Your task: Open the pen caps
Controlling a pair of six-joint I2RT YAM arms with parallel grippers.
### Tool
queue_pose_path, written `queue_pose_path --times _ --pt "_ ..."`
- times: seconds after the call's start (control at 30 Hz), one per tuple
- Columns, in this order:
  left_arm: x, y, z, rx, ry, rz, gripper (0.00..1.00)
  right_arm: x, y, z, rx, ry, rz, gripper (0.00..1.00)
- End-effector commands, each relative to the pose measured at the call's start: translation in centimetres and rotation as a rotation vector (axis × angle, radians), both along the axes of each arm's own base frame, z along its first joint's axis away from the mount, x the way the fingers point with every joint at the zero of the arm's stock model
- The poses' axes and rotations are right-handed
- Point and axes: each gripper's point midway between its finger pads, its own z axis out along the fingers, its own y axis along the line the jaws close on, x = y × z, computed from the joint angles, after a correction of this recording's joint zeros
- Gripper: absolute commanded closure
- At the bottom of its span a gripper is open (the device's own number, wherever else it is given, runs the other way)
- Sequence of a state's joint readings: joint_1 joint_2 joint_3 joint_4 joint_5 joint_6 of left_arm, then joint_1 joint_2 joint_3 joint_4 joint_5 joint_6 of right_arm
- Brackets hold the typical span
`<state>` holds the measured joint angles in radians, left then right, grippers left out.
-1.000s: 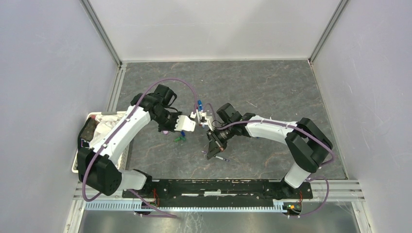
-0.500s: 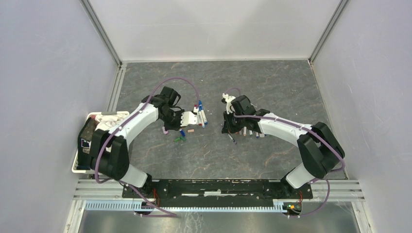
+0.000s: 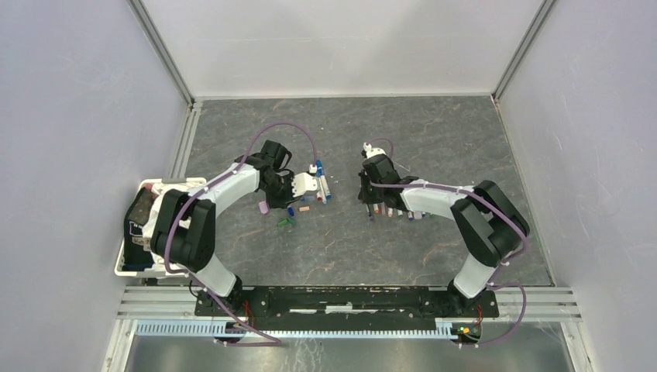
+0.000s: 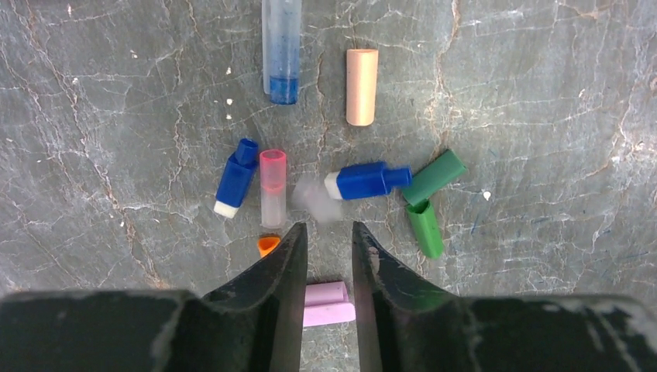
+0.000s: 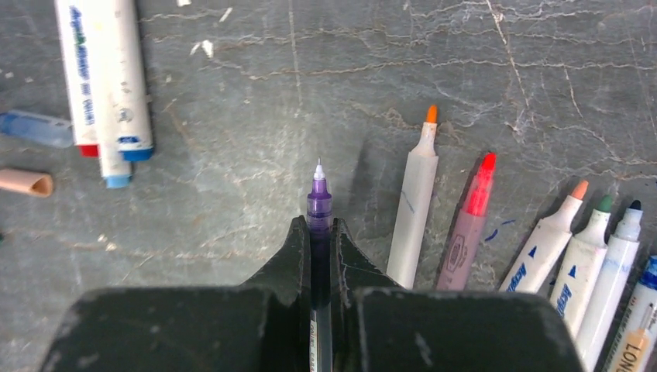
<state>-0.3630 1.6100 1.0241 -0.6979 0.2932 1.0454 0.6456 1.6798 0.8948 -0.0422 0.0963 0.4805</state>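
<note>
In the left wrist view my left gripper (image 4: pixel 328 232) hangs open over a scatter of pen caps: two blue ones (image 4: pixel 236 177) (image 4: pixel 364 180), a pink-rimmed clear one (image 4: pixel 272 188), two green ones (image 4: pixel 425 229), an orange one (image 4: pixel 268 245), a peach one (image 4: pixel 361 76) and a pink one (image 4: pixel 325 304) under the jaws. A blurred pale cap (image 4: pixel 314 198) is falling just ahead of the fingertips. My right gripper (image 5: pixel 319 226) is shut on a thin purple pen (image 5: pixel 318 201), its fine tip bare, low over the table. Uncapped pens (image 5: pixel 414 209) (image 5: pixel 469 232) lie in a row to its right.
Three capped white pens (image 5: pixel 101 77) lie at the right wrist view's upper left, with a blue cap (image 5: pixel 35 128) and a peach cap (image 5: pixel 25 182) beside them. From above, a white basket (image 3: pixel 126 256) of cloths stands at the table's left edge. Grey walls close in on three sides.
The two grippers, close together mid-table a second ago, are still near each other. The right one carried the purple pen right to the pen row. The left one went back over the caps and opened.
</note>
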Motion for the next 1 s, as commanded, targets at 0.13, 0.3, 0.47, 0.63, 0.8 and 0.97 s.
queue_pose_path --times 0.13,0.3,0.47,0.63,0.8,0.97 --pt "2.0 -0.2 -0.2 -0.007 -0.036 0.074 0.6 3.7 0.6 -0.2 -0.005 -0.073 -0.112 1.0" --pt "2.5 -0.4 1.5 -0.022 -0.055 0.096 0.58 4.3 0.3 -0.5 -0.017 -0.089 -0.139 1.0" --pt "2.5 -1.1 5.4 -0.079 -0.036 0.145 0.54 4.9 -0.6 -0.6 -0.055 -0.107 -0.17 1.0" --pt "2.6 -1.5 11.8 -0.154 -0.106 0.195 0.06 5.4 -1.1 -0.2 -0.068 -0.118 -0.176 0.89" --pt "3.0 -0.6 18.2 -0.197 -0.25 0.249 0.0 5.5 -1.3 1.2 -0.07 -0.138 -0.17 0.7" --pt "4.0 0.4 22.9 -0.29 -0.414 0.411 0.0 5.6 -0.5 4.3 -0.024 -0.189 -0.151 0.59"
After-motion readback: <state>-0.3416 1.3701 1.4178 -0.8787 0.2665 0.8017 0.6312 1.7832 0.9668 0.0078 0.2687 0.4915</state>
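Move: The right hand holds the uncapped dark pen; its place in the row is about 4 cm ahead, 1 cm right and 2 cm below. The orange-tipped marker lies about 1 cm ahead and 4 cm right, the red-tipped marker level and 6 cm right. For the left hand, the three capped markers lie around 7 cm ahead, 10 cm right and 3 cm below; the tan cap is 1 cm back, 6 cm right. Right lowers slightly, carries the pen forward about 4 cm and lets go; left opens wide, rising about 20 cm. ##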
